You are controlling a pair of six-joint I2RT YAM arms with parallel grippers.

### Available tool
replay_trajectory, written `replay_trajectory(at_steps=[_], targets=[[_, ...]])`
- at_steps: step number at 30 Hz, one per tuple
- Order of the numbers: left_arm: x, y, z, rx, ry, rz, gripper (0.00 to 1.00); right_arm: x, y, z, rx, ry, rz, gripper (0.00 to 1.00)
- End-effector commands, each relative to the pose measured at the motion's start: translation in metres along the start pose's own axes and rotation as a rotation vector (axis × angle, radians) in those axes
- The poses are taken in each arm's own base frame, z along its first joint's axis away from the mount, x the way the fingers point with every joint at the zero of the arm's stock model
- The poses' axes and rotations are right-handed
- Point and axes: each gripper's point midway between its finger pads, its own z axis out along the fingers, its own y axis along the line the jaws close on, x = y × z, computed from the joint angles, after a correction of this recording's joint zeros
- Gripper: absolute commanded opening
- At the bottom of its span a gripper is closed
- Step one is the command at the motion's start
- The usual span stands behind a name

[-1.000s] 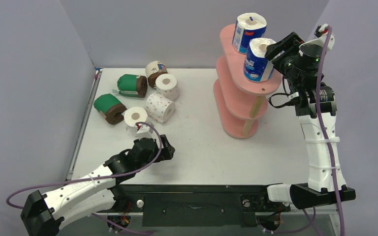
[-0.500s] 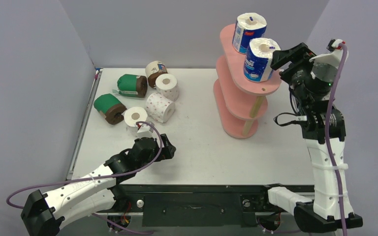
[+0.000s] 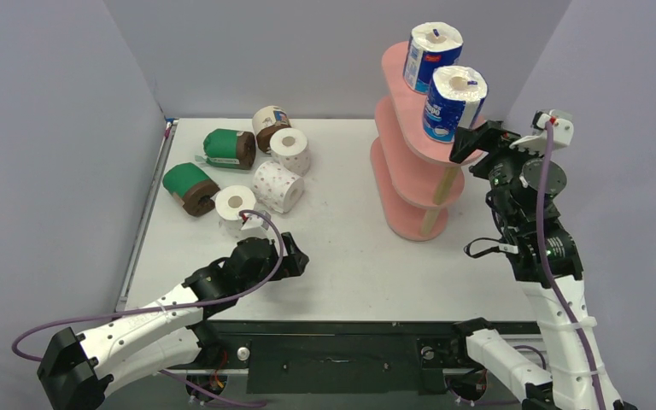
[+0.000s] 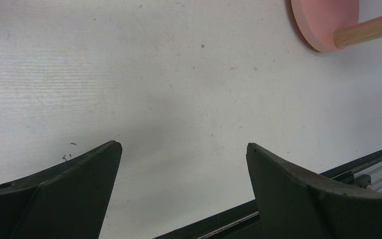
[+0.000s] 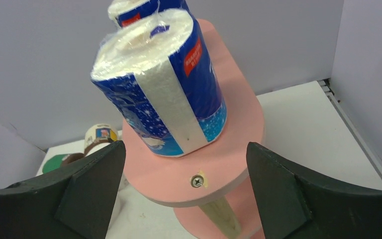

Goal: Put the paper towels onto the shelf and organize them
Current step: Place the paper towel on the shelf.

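The pink shelf [image 3: 397, 85] stands at the back right of the table. Two blue-white paper towels stand upright on its top board, one at the back [image 3: 432, 53] and one nearer [image 3: 453, 104]. My right gripper [image 3: 471, 141] is open just beyond that board's near end, apart from the nearer roll [image 5: 164, 84], with nothing between its fingers. Two green-wrapped rolls [image 3: 229, 148] [image 3: 190, 188], a cream-wrapped one [image 3: 269, 124] and three pink-dotted white ones [image 3: 290, 149] [image 3: 277, 185] [image 3: 237, 205] lie at the back left. My left gripper [image 3: 295, 260] hangs open and empty over bare table.
In the left wrist view the open left gripper [image 4: 183, 145] looks across white table to the shelf's bottom board [image 4: 318, 20] and a wooden post [image 4: 368, 30]. The table's front edge and black rail [image 3: 342, 329] lie close behind it. Grey walls enclose three sides.
My right gripper has opened wider, come off the nearer blue-white roll and drawn back and down past the top board's end. The roll stays upright. The left arm barely moved.
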Motion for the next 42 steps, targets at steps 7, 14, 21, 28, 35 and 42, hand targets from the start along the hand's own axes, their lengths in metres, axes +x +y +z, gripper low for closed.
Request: replay_trajectory(at_steps=[7,14,21,28,35,42], targets=[[-0.018,-0.018,-0.006,0.069,-0.054,-0.039,0.97,0.008,-0.005,0.03,0.026,0.014,-0.087,0.87],[-0.018,-0.017,-0.006,0.063,-0.055,-0.039,0.97,0.011,-0.008,0.046,0.061,0.026,-0.094,0.87],[-0.019,-0.014,-0.007,0.053,-0.059,-0.036,0.96,0.012,-0.011,0.06,0.085,0.027,-0.087,0.86],[-0.018,-0.013,-0.006,0.048,-0.058,-0.034,0.97,0.016,-0.005,0.075,0.064,0.041,-0.083,0.86],[-0.018,-0.013,-0.005,0.044,-0.055,-0.028,0.97,0.018,0.003,0.084,0.035,0.051,-0.074,0.86],[-0.018,-0.014,-0.003,0.041,-0.054,-0.026,0.97,0.016,0.015,0.086,-0.007,0.057,-0.066,0.85]])
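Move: The paper towel to be pushed stands upright on the top shelf, about 10 cm ahead of the right hand and 1 cm to its left, its middle 1 cm lower. The second towel is some 13 cm beyond that one and 3 cm farther left, at the same height. The shelf's near screw is about 7 cm below the hand, 1 cm ahead and 1 cm left. From the idle left hand the near towel lies roughly 20 cm ahead, 31 cm right and 32 cm up. The right hand's open fingertips meet the near side of the standing towel low down and push it forward along the top shelf towards the second one. To get there the hand first goes forward and down by about 4 cm each, fingers tipping slightly downward, then runs level to a total reach of some 9 cm, slowing at the end; the fingers stay wide. ##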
